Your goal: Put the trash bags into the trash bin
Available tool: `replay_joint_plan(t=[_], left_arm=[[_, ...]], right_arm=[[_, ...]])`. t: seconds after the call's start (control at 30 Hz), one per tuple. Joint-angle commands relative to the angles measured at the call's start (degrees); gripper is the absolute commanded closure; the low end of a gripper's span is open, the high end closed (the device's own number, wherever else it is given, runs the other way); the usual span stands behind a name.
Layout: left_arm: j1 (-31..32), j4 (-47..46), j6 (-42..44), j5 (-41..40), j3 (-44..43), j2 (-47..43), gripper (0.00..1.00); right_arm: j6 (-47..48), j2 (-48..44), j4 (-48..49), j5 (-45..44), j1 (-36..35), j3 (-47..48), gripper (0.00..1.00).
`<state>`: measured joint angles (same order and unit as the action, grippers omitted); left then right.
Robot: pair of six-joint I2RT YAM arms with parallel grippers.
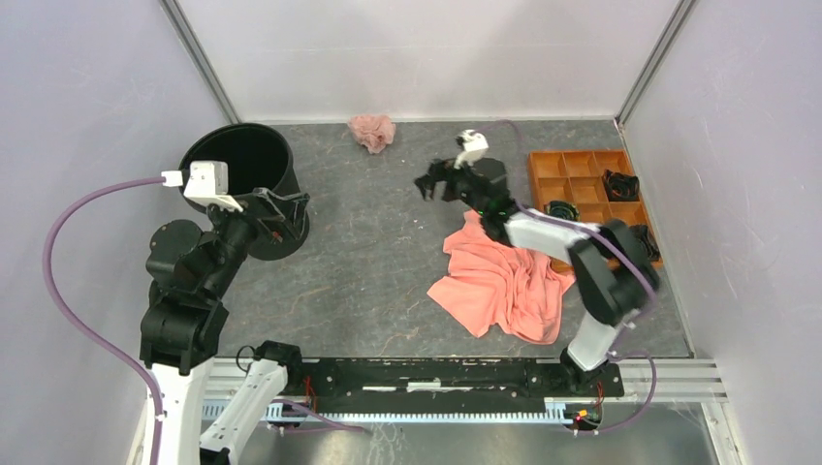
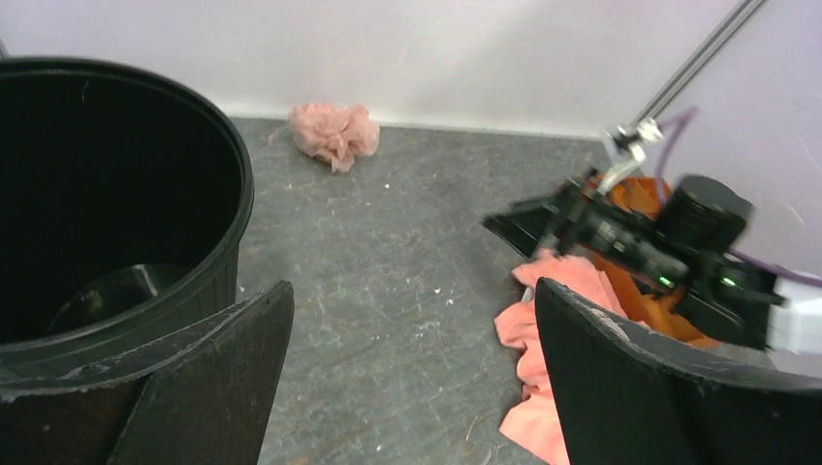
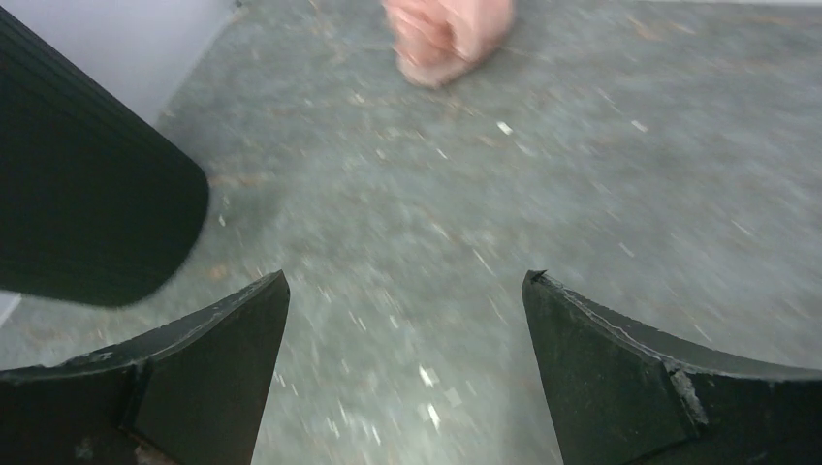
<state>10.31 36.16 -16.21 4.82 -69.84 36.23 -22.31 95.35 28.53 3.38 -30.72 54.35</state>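
Note:
The trash bag (image 1: 372, 131) lies crumpled in a pale pink wad against the back wall; it also shows in the left wrist view (image 2: 334, 133) and at the top of the blurred right wrist view (image 3: 448, 29). The black trash bin (image 1: 237, 160) stands at the back left, its rim (image 2: 237, 194) just left of my left gripper (image 1: 291, 218) (image 2: 412, 286), which is open with nothing between its fingers. My right gripper (image 1: 431, 179) (image 3: 405, 276) hovers open over bare floor, right of and nearer than the bag, with the bin's wall (image 3: 87, 194) to its left.
A coral-orange cloth (image 1: 504, 281) (image 2: 543, 339) lies rumpled under the right arm. An orange compartment tray (image 1: 591, 184) holding black parts sits at the back right. White walls close in the back and both sides.

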Motion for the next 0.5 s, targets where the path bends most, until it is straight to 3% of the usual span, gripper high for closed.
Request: replay_joint_plan(t=[0.0,0.3,0.47], left_arm=[[-0.42,1.59,-0.15,0.57,0.40,-0.33,0.00],[-0.46,-1.04,-2.05,4.20,2.42,0.06,0.00],[-0.46,-4.67,-2.06,6.00,3.48,1.90,0.00]], right_arm=[[-2.40,14.17,12.52,-5.25,-5.50,15.64,0.02],[-5.13,36.96,11.72,-24.02,-7.69,39.36,0.02],[-8.44,52.84,3.31,-24.89,-6.57,63.43,0.03]])
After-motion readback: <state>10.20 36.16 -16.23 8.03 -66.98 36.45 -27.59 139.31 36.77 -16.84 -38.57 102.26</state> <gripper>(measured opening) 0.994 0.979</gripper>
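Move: The pink trash bag lies about 26 cm ahead of the right hand, some 17 cm to its left and 11 cm lower. The black bin stands roughly 38 cm to this hand's left, about level with it in reach. The salmon cloth is spread some 15 cm back and 14 cm to its right. From the left hand, the bag is about 45 cm ahead, 6 cm to the right and some 34 cm below. Forward and left sweeps the right hand, quickly, towards the pink trash bag by the far wall: first slanting left, then almost straight out, some 15 cm forward and 13 cm left in all, sinking slightly late on. The wrist turns about 15 degrees clockwise and tips its fingers up a little, the gripper staying wide open. The empty left hand settles about 2 cm lower. ##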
